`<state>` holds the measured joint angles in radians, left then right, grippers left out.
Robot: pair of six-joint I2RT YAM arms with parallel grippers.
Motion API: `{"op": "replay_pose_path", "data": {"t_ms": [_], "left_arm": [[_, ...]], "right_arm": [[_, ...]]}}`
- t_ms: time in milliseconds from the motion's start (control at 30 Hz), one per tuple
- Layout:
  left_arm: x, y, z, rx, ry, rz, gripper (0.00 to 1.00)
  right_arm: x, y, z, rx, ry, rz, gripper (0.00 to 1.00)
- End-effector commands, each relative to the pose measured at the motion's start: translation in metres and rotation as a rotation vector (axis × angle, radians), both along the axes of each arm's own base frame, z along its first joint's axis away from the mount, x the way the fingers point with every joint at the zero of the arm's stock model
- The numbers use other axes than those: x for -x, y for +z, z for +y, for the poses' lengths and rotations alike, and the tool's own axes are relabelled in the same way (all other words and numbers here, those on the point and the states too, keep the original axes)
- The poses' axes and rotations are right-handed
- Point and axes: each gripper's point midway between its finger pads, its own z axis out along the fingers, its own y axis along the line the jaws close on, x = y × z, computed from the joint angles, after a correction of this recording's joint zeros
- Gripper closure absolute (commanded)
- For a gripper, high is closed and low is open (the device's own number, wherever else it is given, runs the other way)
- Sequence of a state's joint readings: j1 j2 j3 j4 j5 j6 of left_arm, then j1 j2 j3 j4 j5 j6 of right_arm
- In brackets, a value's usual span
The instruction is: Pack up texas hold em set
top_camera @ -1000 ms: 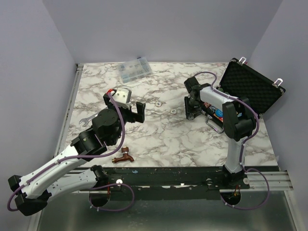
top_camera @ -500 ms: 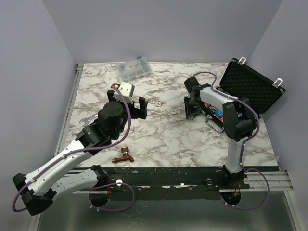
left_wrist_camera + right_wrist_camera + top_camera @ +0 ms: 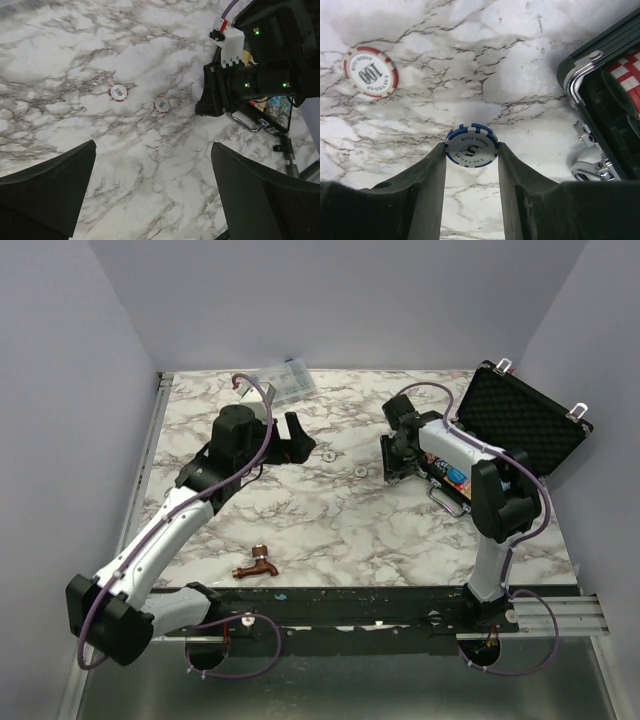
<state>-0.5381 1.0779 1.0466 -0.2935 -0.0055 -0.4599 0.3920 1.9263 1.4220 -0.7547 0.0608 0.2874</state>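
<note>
The set's black foam-lined case lies open at the right, with chip rows showing at its near edge. My right gripper is shut on a blue-and-white chip, pinched edgewise just above the marble, left of the case. From above, that gripper sits at the case's left side. A red 100 chip lies flat nearby. Two loose chips rest mid-table, and the left wrist view shows them as red-rimmed. My left gripper hangs open above bare marble.
A clear plastic compartment box sits at the back of the table. A copper faucet lies near the front edge. The case's silver handle sticks out toward the table's middle. Purple walls close in three sides.
My left arm has stretched out toward the back, carrying its open gripper down and right, nearer the two loose chips. The right gripper has barely moved and holds the blue chip throughout.
</note>
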Motion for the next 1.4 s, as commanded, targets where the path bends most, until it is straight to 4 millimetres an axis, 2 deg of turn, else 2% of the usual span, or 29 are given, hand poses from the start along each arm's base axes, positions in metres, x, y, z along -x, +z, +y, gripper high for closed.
{"op": "replay_pose_path", "data": {"t_ms": [0, 133, 233, 333, 533, 733, 933, 1133, 1367], "left_arm": [[0.002, -0.024, -0.044, 0.237, -0.271, 0.289, 0.05], [-0.004, -0.061, -0.070, 0.420, -0.462, 0.558, 0.12], [-0.006, -0.077, -0.086, 0.535, -0.568, 0.680, 0.18], [-0.008, -0.094, -0.092, 0.584, -0.598, 0.753, 0.24], [-0.013, -0.114, -0.095, 0.607, -0.589, 0.823, 0.34], [-0.016, -0.124, -0.099, 0.641, -0.595, 0.865, 0.46], [-0.022, -0.135, -0.101, 0.637, -0.587, 0.894, 0.46], [-0.017, -0.135, -0.113, 0.639, -0.650, 0.908, 0.45], [-0.011, -0.133, -0.119, 0.664, -0.698, 0.928, 0.50]], "right_arm": [[0.014, 0.019, 0.016, -0.027, 0.050, 0.000, 0.99], [0.023, 0.038, 0.037, -0.047, 0.122, -0.013, 0.99], [0.033, 0.052, 0.057, -0.059, 0.195, -0.027, 0.99], [0.042, 0.064, 0.075, -0.097, 0.244, -0.025, 0.99], [0.052, 0.077, 0.093, -0.115, 0.295, -0.033, 0.99], [0.056, 0.090, 0.103, -0.121, 0.322, -0.054, 0.99], [0.061, 0.101, 0.110, -0.143, 0.344, -0.069, 0.99], [0.063, 0.106, 0.120, -0.152, 0.367, -0.075, 0.99], [0.064, 0.111, 0.126, -0.149, 0.387, -0.085, 0.99]]}}
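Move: The small stack of blue-and-white chips is already pinched in the right fingers; from the wide-open left hand it lies some 24 cm right, 6 cm ahead and 24 cm below. From the right hand, the left gripper is thus about 24 cm left, 6 cm back and 24 cm higher. A lone 100 chip lies on the table some 9 cm left of the right hand and 4 cm ahead, another about 18 cm left and 9 cm ahead; the open case's middle is roughly 20 cm right and 3 cm ahead. The chip stack, kept in the right fingers, goes left some 12 cm, up and a little back, turning about 20 degrees counter-clockwise, to meet the left hand. The left hand drops quickly about 14 cm, then works on rightward, its wrist swinging from pointing outward to pointing right at the stack, while its fingers close to about half open around it, not yet pinching. ##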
